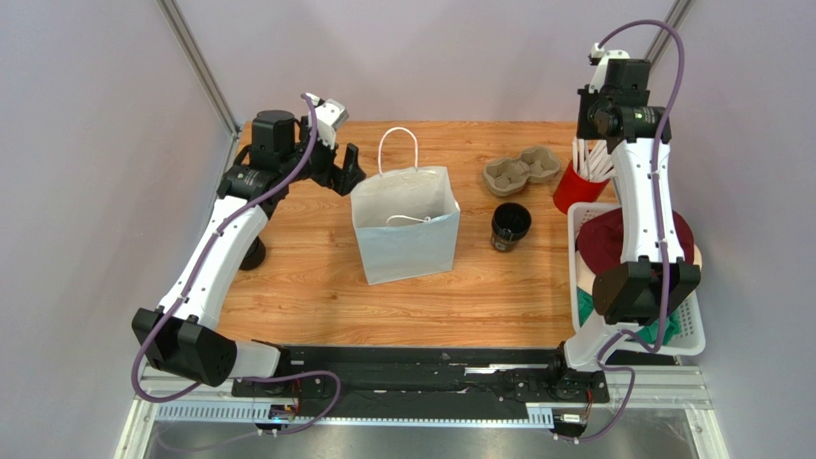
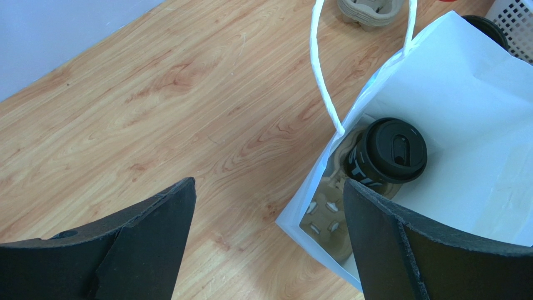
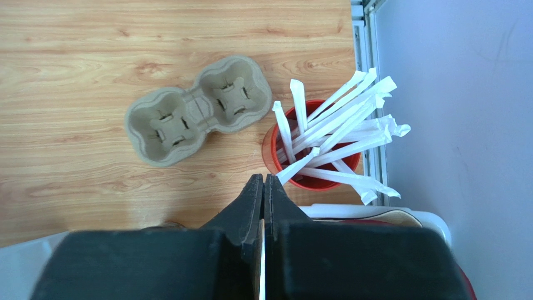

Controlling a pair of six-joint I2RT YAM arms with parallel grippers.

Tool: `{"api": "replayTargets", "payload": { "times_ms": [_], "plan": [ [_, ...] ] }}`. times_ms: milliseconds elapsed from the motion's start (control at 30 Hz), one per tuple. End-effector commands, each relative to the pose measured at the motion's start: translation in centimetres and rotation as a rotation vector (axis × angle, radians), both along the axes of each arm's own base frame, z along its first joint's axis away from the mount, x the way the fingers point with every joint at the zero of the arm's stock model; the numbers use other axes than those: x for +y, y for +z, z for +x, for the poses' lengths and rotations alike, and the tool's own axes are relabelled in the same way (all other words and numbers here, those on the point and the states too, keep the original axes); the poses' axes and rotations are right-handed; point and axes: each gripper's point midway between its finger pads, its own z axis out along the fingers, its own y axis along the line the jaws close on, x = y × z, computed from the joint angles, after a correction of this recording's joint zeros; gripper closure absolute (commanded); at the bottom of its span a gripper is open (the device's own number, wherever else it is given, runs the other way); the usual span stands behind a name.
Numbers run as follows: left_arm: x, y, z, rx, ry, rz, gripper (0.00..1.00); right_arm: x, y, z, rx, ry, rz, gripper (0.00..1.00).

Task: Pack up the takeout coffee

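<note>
A black takeout coffee cup stands on the wooden table, right of the white paper bag. The left wrist view shows a second, lidded black cup inside the bag, sitting in a brown pulp carrier. My left gripper hangs open just left of the bag's rim, holding nothing. My right gripper is shut above the red cup of white straws. One straw end lies against its fingertips; I cannot tell whether it is pinched.
An empty two-well pulp carrier lies at the back, between the bag and the red cup. A white basket holding a dark red thing stands at the right edge, under my right arm. The bag's handle stands upright.
</note>
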Motion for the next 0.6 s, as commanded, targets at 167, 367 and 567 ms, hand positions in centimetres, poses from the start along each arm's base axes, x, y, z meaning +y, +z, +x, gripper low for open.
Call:
{"api": "replayTargets", "payload": {
  "times_ms": [167,367,567],
  "plan": [
    [0.0,1.7,-0.2,-0.064,-0.007,-0.019,0.04,3.9,10.1,-4.3,-0.204,0.156,0.115,1.0],
    [0.4,1.6,0.0,-0.073,0.015,-0.007,0.04,7.9,15.1,-7.0,-0.327,0.325,0.239,1.0],
    [1.8,1.6,0.7,-0.089,0.069,0.022,0.04,12.9,19.2,-10.3,-0.423,0.545,0.371,1.0]
  ]
}}
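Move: The right hand already pinches a straw; the bag it is meant for stands about 33 cm to its left and 11 cm back, its middle some 19 cm lower. The straw cup is 25 cm below, about 2 cm ahead and 4 cm right; the cup carrier lies 7 cm ahead and 7 cm left, the dark cup 8 cm back and 11 cm left. From the left hand the bag is 12 cm right, 3 cm back. Still pinching the straw, the right hand rises about 15 cm above the straw cup, swinging left and back. ##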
